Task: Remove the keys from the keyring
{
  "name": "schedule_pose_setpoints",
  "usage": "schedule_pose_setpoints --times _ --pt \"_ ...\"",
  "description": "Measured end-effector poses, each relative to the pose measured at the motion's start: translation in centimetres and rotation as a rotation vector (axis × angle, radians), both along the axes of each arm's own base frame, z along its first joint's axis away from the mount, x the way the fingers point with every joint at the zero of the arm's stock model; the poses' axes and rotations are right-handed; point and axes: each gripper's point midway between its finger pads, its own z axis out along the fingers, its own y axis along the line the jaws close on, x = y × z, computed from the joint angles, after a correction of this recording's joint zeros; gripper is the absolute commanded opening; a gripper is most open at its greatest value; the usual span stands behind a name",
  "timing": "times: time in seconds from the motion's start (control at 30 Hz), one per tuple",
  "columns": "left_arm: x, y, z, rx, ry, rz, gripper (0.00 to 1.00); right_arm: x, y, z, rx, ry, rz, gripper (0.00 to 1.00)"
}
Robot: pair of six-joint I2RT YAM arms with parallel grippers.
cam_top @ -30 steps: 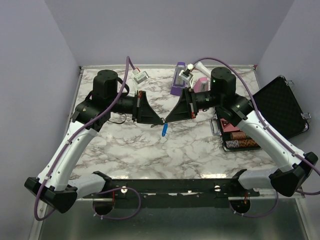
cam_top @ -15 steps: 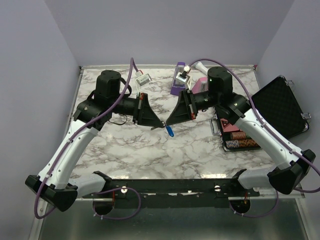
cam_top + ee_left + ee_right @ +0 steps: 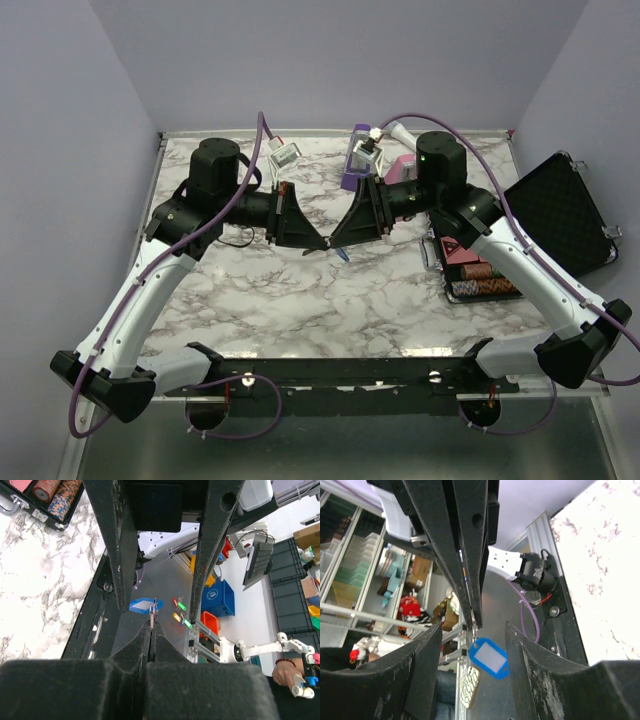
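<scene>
The keys (image 3: 490,658) are a blue oval tag with a white label and a pale patterned metal piece (image 3: 470,687), hanging from a thin keyring (image 3: 476,629). Above the table's middle, my left gripper (image 3: 322,247) is shut on the keyring (image 3: 151,614), and the blue tag (image 3: 142,605) dangles just past its tips. My right gripper (image 3: 474,626) faces it tip to tip, open. Its fingers (image 3: 427,670) stand either side of the ring and tag without touching them. From above, the tag (image 3: 342,256) shows as a small blue speck under the meeting tips of both grippers.
A purple metronome (image 3: 356,160) and a pink one (image 3: 403,168) stand at the back behind the right arm. A small white camera (image 3: 283,154) sits on my left arm. An open black case (image 3: 560,210) with poker chips (image 3: 478,280) lies at the right.
My right gripper has gone from shut to open, letting go at the ring. The blue tag swung slightly right and up. The left gripper stays shut in place.
</scene>
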Motion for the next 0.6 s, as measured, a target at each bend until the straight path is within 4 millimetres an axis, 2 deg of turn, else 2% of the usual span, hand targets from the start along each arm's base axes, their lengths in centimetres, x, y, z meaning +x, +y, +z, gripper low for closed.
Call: schedule_pose_setpoints --times 0.23,0.47,0.6 --pt "1.2 -0.3 1.1 -0.032 -0.021 0.081 0.00 2.2 0.5 1.2 0.026 -0.038 -0.148 0.61" --pt "2.4 -0.1 3.5 -0.088 -0.065 0.209 0.00 4.7 0.7 4.9 0.100 -0.091 -0.310 0.61" --pt "2.9 0.4 5.0 -0.126 -0.100 0.289 0.00 5.4 0.8 6.6 0.154 -0.105 -0.357 0.60"
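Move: The blue tag dangles from the keyring just off the left fingertips, about 4 cm to the left hand's right, 2 cm back and 1 cm below; the left fingers are already shut on the key. Counted from the open right hand, that tag is almost between the jaws, some 2 cm back, neither left nor right, and 1 cm lower. The ring sits about 2 cm to the right of the left hand, level in depth and height. With its jaws staying about half open, the right hand backs off the blue tag, rising some 6.5 cm and going about 5 cm forward, while its wrist swings about 20 degrees clockwise so that it ends farther forward than the left fingertips. The left hand keeps its shut grip on the key and carries key, ring and tag up about 5 cm and 3 cm forward, slowly at first and then faster, turning counter-clockwise by roughly 15 degrees. ##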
